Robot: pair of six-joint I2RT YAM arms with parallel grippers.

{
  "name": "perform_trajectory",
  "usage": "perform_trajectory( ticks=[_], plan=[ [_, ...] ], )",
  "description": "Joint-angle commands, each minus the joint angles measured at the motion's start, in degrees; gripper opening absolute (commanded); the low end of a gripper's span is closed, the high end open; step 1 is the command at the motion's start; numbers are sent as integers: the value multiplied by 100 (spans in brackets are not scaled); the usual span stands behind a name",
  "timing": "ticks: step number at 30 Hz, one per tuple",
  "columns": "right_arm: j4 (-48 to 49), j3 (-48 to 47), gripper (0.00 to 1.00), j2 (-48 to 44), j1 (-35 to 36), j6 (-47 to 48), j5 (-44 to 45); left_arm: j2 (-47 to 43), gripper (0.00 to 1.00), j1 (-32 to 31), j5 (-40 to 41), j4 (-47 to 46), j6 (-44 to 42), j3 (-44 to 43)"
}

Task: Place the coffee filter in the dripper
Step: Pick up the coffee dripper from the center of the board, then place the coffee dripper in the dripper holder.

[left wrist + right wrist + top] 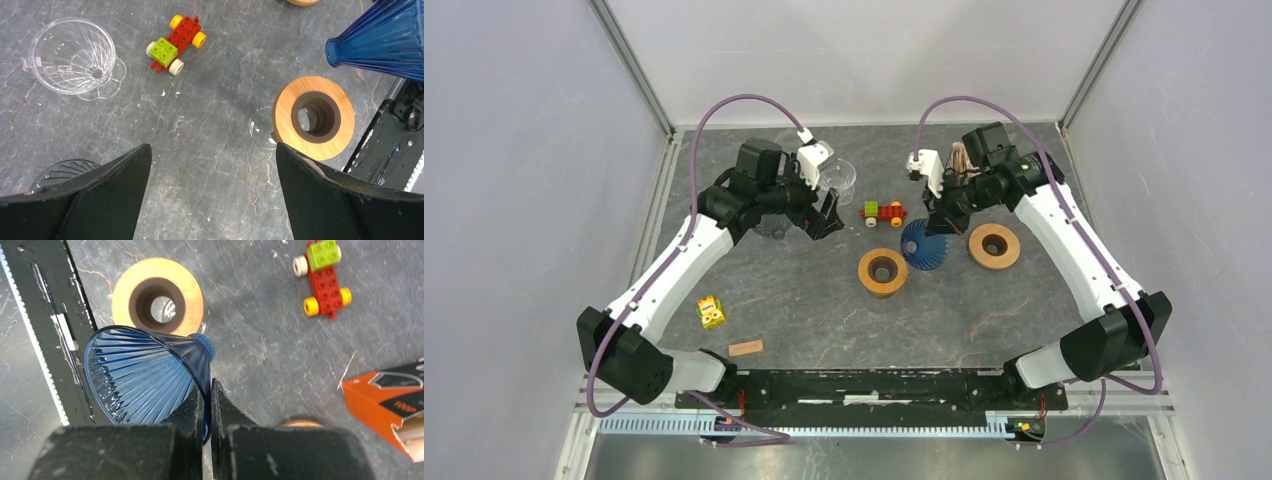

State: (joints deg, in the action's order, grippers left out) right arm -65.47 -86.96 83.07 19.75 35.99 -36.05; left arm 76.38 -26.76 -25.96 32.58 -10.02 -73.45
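Note:
My right gripper (940,223) (207,390) is shut on the rim of a blue ribbed dripper (924,246) (140,375) (380,40). It is held tilted on its side above the table, between two wooden rings. Pale brown paper edges that look like coffee filters (964,157) stand in an orange box (385,395) behind the right wrist. My left gripper (824,222) (212,145) hangs wide open over bare table with nothing between its fingers. A clear dripper (839,178) (75,57) lies just beyond it, and a dark dripper (774,228) (60,172) sits under its left finger.
Two wooden rings (883,271) (994,246) lie mid-table; one ring (290,107) (192,295) is close under the blue dripper. A red toy brick car (883,212) (177,44) (322,277) sits between the arms. A yellow block (711,312) and a wooden block (745,348) lie front left.

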Motion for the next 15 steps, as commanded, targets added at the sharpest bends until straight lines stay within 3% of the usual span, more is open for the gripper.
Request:
perform_trajectory(
  ticks=[1, 15],
  plan=[
    [-19, -549, 0, 42, 323, -152, -179, 80, 100, -13, -157, 218, -519, -170],
    [214, -822, 0, 52, 880, -464, -33, -186, 99, 4, 167, -58, -342, 209]
  ],
)
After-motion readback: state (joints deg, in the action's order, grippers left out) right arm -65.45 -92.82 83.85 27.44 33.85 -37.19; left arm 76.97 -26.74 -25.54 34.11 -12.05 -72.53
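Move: The right hand already holds the blue dripper by its rim. The wooden collar on the carafe, where it is headed, lies about 9 cm to this hand's left, 5 cm back and 12 cm below. The toy car stands roughly 8 cm left and 13 cm ahead, the spare wooden ring 17 cm right and 5 cm ahead, both some 20 cm down. From the left hand the carafe's collar is about 9 cm right, 8 cm back and 13 cm below. Keeping its pinch on the dripper's rim, the right hand carries it left towards a place above the carafe's wooden collar, about 4 cm sideways while rising some 3 cm and drawing back a little. It slows as it goes and turns slightly counter-clockwise; the fingers stay shut. ##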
